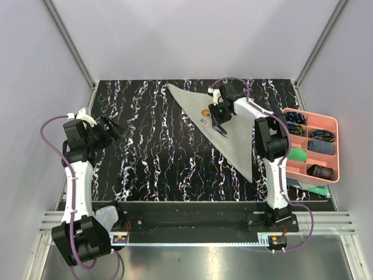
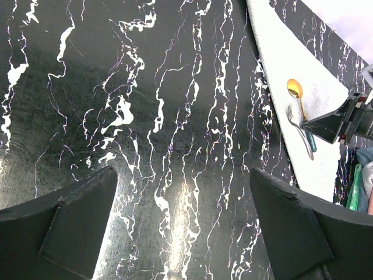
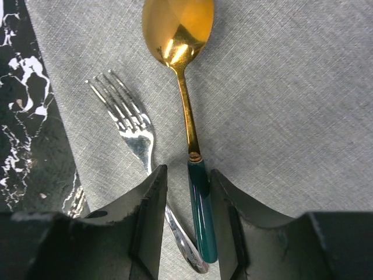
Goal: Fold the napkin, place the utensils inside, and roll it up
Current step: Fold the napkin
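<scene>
The napkin [image 1: 233, 146] lies folded into a long triangle at the back right of the black marbled table; it also shows in the left wrist view [image 2: 280, 70] and the right wrist view [image 3: 280, 105]. The gold spoon [image 3: 178, 29] with a teal handle and a silver fork [image 3: 131, 122] lie side by side on it. My right gripper [image 3: 187, 175] is low over them, jaws a little apart around the spoon's handle, with a gap on the left side. The fork's handle runs under the left finger. My left gripper [image 2: 183, 221] is open and empty over bare table at the left [image 1: 113, 128].
A pink compartment tray [image 1: 333, 121] with dark and teal cloths stands at the right edge. Green and grey cloth [image 1: 317, 189] lies just in front of it. White walls enclose the table on three sides.
</scene>
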Motion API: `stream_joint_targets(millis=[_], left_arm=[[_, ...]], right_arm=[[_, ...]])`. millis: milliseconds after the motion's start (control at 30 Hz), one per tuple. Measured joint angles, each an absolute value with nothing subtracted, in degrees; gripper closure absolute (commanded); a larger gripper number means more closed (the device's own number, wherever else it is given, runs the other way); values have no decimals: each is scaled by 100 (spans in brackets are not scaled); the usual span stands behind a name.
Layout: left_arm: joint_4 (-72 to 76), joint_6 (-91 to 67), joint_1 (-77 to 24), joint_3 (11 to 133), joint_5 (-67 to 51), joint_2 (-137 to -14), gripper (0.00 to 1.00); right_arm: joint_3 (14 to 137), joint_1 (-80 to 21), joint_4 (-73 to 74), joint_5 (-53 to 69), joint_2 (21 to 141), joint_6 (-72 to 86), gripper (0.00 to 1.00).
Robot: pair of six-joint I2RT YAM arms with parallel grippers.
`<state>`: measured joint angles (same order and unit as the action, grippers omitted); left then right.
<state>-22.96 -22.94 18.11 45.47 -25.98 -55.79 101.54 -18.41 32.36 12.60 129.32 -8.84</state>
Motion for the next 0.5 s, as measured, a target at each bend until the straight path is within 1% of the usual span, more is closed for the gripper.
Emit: stream_joint_targets(millis=[100,167,233,367,500], left_arm=[[-2296,-2294,1811,4547,-2600,-5579,1],[-2296,-2294,1811,4547,-2602,-5579,1],[-2296,-2294,1811,4547,-2611,-5579,1],[-2296,-2294,1811,4547,-2633,-5579,1],[-2296,-2294,1811,4547,-2637,-5579,1]], right_arm=[[10132,-1872,3299,1310,12899,-762,50],[10123,-1876,3336,1330,12875,-690,37],[10116,-1885,3391,1363,12844,-589,29],[9998,-1920,3472,1361,12685,-484,27],[9806,-1997,3531,1288,12352,-384,27]])
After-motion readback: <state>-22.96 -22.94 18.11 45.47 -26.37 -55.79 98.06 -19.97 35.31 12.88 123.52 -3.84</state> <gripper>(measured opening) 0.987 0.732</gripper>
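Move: The right hand is low over the utensils on the folded napkin, with the spoon's teal handle at its fingertips; the spoon's middle lies about 3 cm ahead, 2 cm left and 1 cm below. The fork's middle is about 2 cm back and 1 cm left, and the napkin's near corner roughly 24 cm back and 15 cm right. From the left hand, the spoon lies some 14 cm ahead, 40 cm right and 18 cm lower. The right hand backs off the spoon's handle, drawing back about 3 cm along the utensils towards their handle ends, with a slight drift left, while its fingers spread from under half open to about three-quarters. It first slides back nearly level just above the cloth, then climbs as it goes, ending some 2.5 cm higher, fingers still pointing down and slightly forward, with nothing held. ##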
